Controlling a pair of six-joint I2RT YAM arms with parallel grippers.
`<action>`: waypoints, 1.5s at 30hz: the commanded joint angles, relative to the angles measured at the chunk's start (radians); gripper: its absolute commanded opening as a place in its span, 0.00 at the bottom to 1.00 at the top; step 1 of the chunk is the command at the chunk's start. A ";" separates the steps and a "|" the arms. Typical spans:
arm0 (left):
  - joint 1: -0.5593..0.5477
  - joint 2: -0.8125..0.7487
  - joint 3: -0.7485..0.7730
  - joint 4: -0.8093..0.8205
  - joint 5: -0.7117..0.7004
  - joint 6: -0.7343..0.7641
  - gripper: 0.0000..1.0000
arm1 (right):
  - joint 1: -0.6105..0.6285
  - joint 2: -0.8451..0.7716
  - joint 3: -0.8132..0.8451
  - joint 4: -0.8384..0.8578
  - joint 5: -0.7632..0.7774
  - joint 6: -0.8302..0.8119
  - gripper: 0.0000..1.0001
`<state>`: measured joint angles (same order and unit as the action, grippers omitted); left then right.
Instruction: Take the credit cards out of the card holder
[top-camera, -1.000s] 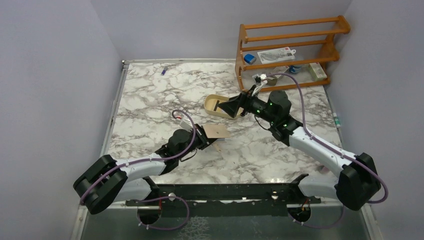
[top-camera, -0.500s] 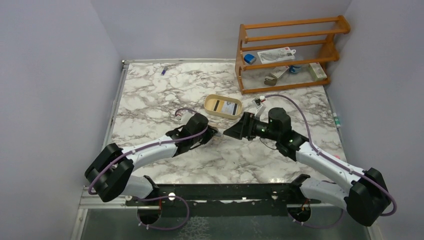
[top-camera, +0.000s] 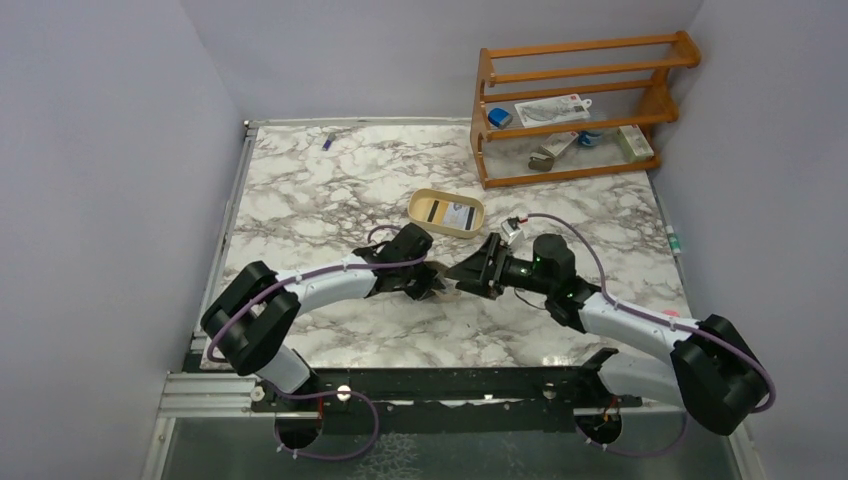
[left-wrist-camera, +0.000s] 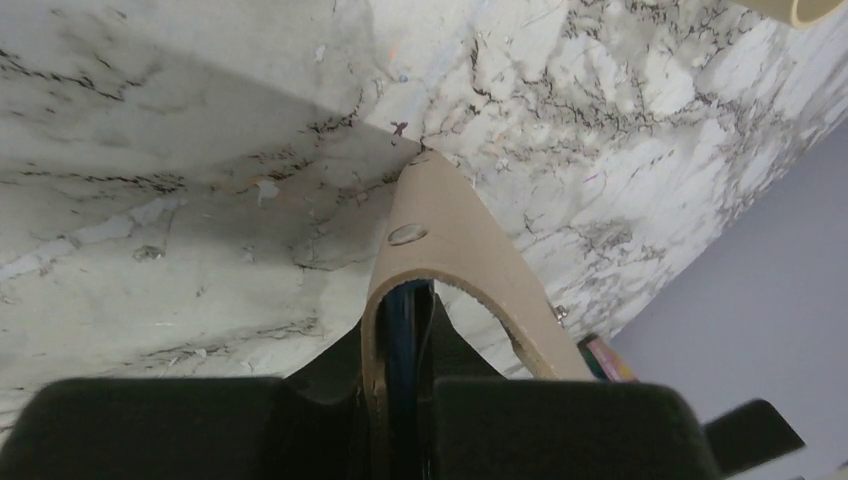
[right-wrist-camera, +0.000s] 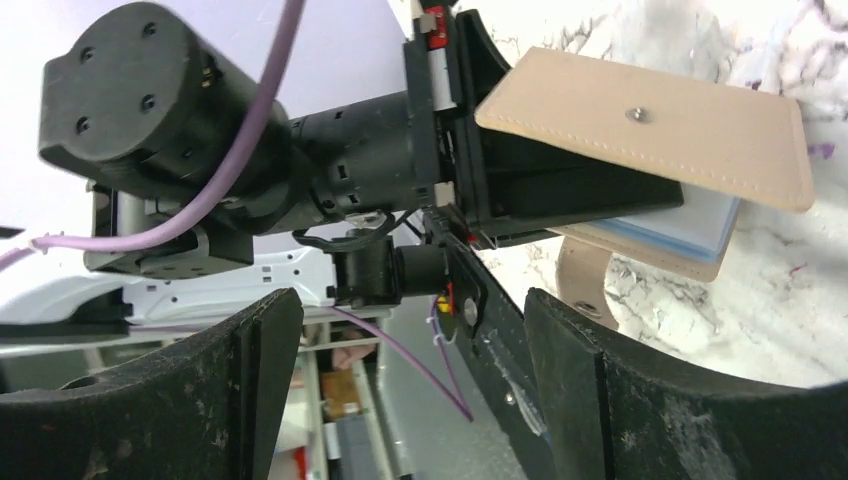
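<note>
The tan card holder (left-wrist-camera: 460, 250) stands on edge with my left gripper (left-wrist-camera: 405, 400) shut on it, its snap tab resting on the marble. Dark blue edges of the credit cards (left-wrist-camera: 402, 330) show inside the fold. From the right wrist, the card holder (right-wrist-camera: 650, 125) hangs open with one flap raised, and a pale blue card (right-wrist-camera: 695, 225) sits in the lower pocket. My right gripper (right-wrist-camera: 410, 330) is open, a short way from the holder, holding nothing. From above, the left gripper (top-camera: 432, 282) and right gripper (top-camera: 468, 275) face each other mid-table.
An oval tan tray (top-camera: 420, 207) just behind the grippers holds a whitish card (top-camera: 461, 216). A wooden rack (top-camera: 580, 100) with small items stands at the back right. A small blue object (top-camera: 328, 141) lies at the back left.
My right gripper has pulled back from the tray and come down toward the card holder. The left arm has swung right and forward with the holder in its grip.
</note>
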<state>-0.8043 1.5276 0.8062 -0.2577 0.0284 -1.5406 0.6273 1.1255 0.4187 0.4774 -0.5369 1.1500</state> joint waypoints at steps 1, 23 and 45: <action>-0.001 -0.012 0.014 -0.045 0.062 -0.052 0.00 | 0.008 0.018 0.003 0.173 -0.048 0.141 0.86; -0.010 -0.163 -0.216 0.651 0.285 0.237 0.00 | 0.007 0.276 0.146 0.279 0.061 0.111 0.87; -0.010 -0.464 -0.578 1.086 -0.123 0.478 0.00 | 0.010 0.309 -0.030 0.727 0.052 0.312 0.90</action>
<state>-0.8120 1.1202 0.2764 0.6693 0.0910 -1.1175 0.6315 1.4227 0.4141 1.0496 -0.5110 1.3716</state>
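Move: The card holder is already pinched in the left fingers; its middle lies about 1 cm ahead, 2 cm to the right and 1 cm below that hand. The open right gripper is about level with the left hand fore and aft, some 7 cm right and 10 cm above. From the right hand the holder lies roughly 1 cm ahead, 5 cm left and 10 cm down; the card tray is about 17 cm ahead, 3 cm left and 14 cm down. Still pinching the card holder, the left hand lifts it about 9 cm towards the right gripper, drifting a little back, and swings its fingers some 50 degrees from mostly down to nearly level, pointing forward and right. The wide-open right hand works about 6 cm forward and 4 cm left, bobbing down then up, then eases roughly 3 cm back beside the holder; it doesn't close. ##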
